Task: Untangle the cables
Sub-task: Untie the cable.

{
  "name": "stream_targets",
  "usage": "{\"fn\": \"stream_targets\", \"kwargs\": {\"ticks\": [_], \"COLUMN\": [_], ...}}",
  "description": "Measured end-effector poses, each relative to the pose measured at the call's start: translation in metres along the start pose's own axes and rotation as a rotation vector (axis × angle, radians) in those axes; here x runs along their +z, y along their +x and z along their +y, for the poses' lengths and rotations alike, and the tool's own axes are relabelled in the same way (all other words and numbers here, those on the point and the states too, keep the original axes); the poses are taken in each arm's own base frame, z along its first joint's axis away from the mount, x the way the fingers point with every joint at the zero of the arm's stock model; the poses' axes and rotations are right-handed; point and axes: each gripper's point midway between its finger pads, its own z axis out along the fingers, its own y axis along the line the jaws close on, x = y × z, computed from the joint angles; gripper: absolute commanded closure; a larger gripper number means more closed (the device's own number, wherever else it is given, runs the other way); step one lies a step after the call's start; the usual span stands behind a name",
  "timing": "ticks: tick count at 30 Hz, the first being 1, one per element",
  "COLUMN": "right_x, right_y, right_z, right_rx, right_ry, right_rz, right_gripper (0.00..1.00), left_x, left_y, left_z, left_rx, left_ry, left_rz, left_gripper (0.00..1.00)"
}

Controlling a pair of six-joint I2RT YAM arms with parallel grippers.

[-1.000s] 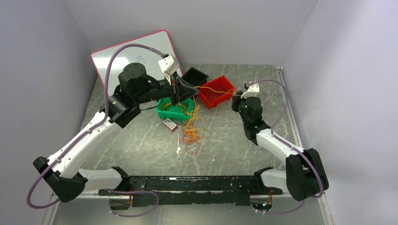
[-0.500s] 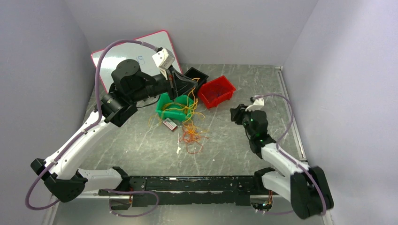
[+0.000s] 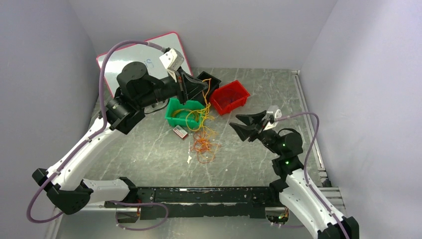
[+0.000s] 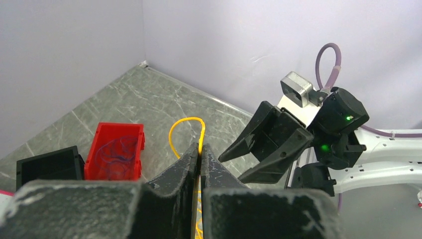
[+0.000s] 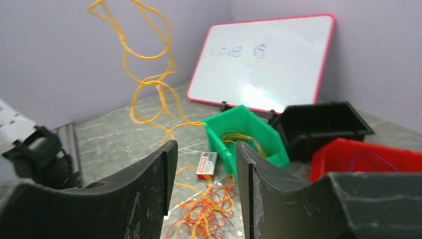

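The cables are thin yellow, orange and red loops. One tangle (image 3: 204, 145) lies on the table in front of the green bin (image 3: 171, 119); in the right wrist view the tangle (image 5: 209, 211) shows below the jaws. My left gripper (image 3: 204, 85) is raised over the bins and shut on a yellow cable (image 4: 185, 130), whose loop sticks out past the tips (image 4: 200, 149). The rest of that strand (image 5: 149, 79) hangs in curls down to the pile. My right gripper (image 3: 244, 124) stands open to the right of the tangle, facing it, with nothing between its fingers (image 5: 205, 149).
A black bin (image 3: 211, 79) and a red bin (image 3: 239, 87) stand behind the green one. A small red-and-white box (image 3: 179, 132) lies in front of the green bin. A pink-framed whiteboard (image 3: 134, 57) leans against the back left wall.
My right arm has drawn back from the red bin toward the near side, turned to face left, and its jaws have opened. The left gripper has lifted the yellow cable higher.
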Motion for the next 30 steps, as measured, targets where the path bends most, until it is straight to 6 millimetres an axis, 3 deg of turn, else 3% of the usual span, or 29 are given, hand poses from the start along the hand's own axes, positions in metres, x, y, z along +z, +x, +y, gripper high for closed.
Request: {"fn": "stream_targets", "kwargs": {"ticks": [5,8,12,21,30], "right_x": [0.017,0.029,0.034,0.04,0.025], "right_y": [0.001,0.012,0.024,0.029,0.078], "right_z": [0.029,0.056,0.076,0.067,0.07], "right_rx": [-0.042,-0.051,-0.069,-0.108,-0.025], "right_ry": [-0.151,-0.241,-0.292,-0.228,-0.214], "right_rz": [0.044,0.089,0.116,0.114,0.194], "right_gripper": [0.5,0.5,0.49,0.5,0.47], "left_x": [-0.001,-0.001,-0.001,-0.001,-0.002], "left_y": [-0.006,-0.011,-0.017,-0.017,-0.023], "left_z": [-0.002,-0.003,-0.004,-0.004,-0.006], "left_rx": [0.006,0.01,0.015,0.015,0.021], "left_ry": [0.003,0.005,0.007,0.007,0.01], "left_rz": [-0.013,-0.023,-0.033,-0.033,-0.047], "left_gripper": [0.93,0.93,0.93,0.93,0.93]}}
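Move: About 12 cm to the right hand's left, at nearly its own height and neither ahead nor back, hang the yellow cable's loops. The orange tangle lies below them on the table, some 9 cm ahead and 12 cm left of the hand; the small white box is roughly 17 cm ahead and 23 cm left, the green box 25 cm ahead and 22 cm left, all some 25 cm lower. From the left hand the loops hang about 17 cm straight down. Sweeping left some 8 cm and back about 4 cm, the right hand closes in on the hanging yellow cable, turning roughly 15 degrees counter-clockwise with its fingers kept half open; it pauses, then sinks about 5 cm beside the strand. The left hand keeps its pinch on the cable and lifts a little. ##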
